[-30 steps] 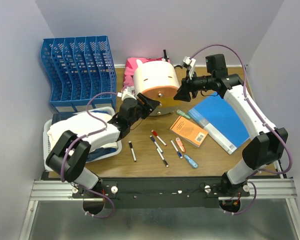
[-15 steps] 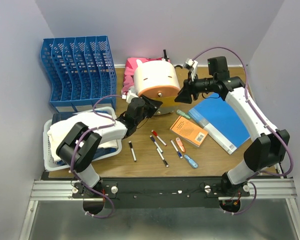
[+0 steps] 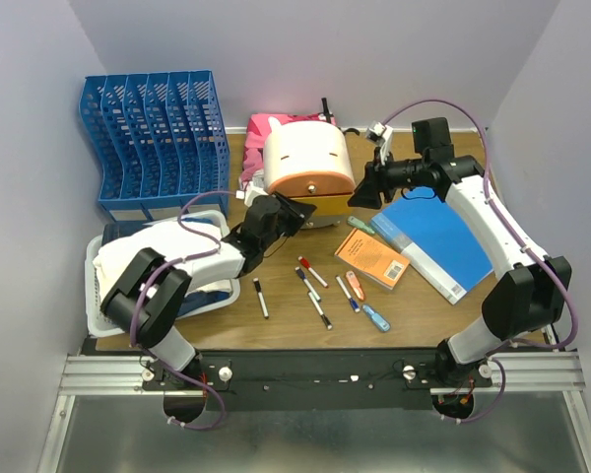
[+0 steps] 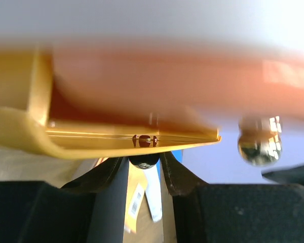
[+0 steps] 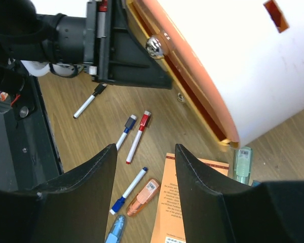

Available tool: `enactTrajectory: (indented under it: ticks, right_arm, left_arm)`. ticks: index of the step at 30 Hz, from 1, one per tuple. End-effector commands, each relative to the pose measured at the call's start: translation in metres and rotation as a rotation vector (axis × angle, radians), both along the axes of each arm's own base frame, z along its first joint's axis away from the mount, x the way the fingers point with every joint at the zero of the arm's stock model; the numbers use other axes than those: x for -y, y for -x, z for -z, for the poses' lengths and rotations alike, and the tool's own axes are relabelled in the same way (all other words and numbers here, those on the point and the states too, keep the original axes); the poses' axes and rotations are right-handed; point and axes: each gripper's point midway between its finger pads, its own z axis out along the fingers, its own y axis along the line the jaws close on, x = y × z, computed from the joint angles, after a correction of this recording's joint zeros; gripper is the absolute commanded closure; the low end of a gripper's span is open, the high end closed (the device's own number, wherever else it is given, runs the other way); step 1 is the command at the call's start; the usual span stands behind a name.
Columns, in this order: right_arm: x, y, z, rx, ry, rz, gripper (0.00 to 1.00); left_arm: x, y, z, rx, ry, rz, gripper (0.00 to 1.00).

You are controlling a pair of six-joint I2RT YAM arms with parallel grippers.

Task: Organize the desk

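Observation:
On the desk [image 3: 414,305] stands a white and orange drawer box [image 3: 308,158] with a bunny face. My left gripper [image 3: 295,211] reaches under the box's front. In the left wrist view its jaws [image 4: 144,169] are shut on a small dark knob [image 4: 144,160] beneath the yellow lower drawer [image 4: 91,139]. My right gripper [image 3: 362,187] hovers open at the box's right side; the right wrist view shows nothing in that gripper [image 5: 143,152]. Loose markers [image 3: 313,286] and an orange book [image 3: 372,258] lie on the wood in front.
A blue file rack [image 3: 150,143] stands at the back left, with a white tray [image 3: 98,296] of cloth in front of it. A blue folder [image 3: 435,236] lies at the right. A green tube [image 3: 361,225], an orange highlighter [image 3: 356,286] and a blue one [image 3: 376,317] lie among the markers. Something pink [image 3: 266,126] sits behind the box.
The left gripper's jaws have narrowed onto the knob. The right gripper has drawn slightly right.

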Motion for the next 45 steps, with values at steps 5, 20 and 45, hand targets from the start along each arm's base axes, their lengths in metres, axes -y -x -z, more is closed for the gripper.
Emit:
enactTrajectory:
  ticks: [5, 20, 45]
  right_arm:
    - [0.007, 0.002, 0.001, 0.026, 0.001, 0.008, 0.43]
    - [0.007, 0.018, 0.0, 0.026, 0.002, -0.065, 0.43]
    - [0.018, 0.077, 0.006, 0.059, 0.031, -0.253, 0.42]
  left_arm:
    - [-0.003, 0.06, -0.003, -0.076, 0.053, 0.097, 0.85]
    - [-0.003, 0.081, -0.017, -0.072, 0.053, 0.139, 0.28]
    - [-0.065, 0.109, -0.048, 0.016, -0.073, 0.056, 0.1]
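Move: The left hand already has the yellow drawer's knob between its fingers, with the drawer a little open; the way out is straight back towards the robot. The orange drawer's knob is about 2 cm ahead and 6 cm above it. The red marker lies roughly 9 cm back and 10 cm below, the orange book about 6 cm back, 15 cm right and 9 cm below. From the right hand the yellow knob is some 12 cm left, 4 cm ahead and 7 cm lower. Straight back, quickly at first and then easing, the left hand pulls the yellow drawer out by its knob, about 7 cm. Its fingers then open wide and let go, and it backs off a little more while rising some 6 cm and drifting left. Late on, the right hand draws back about 5 cm near the drawer's right end, turning slightly counter-clockwise, fingers still half open. ##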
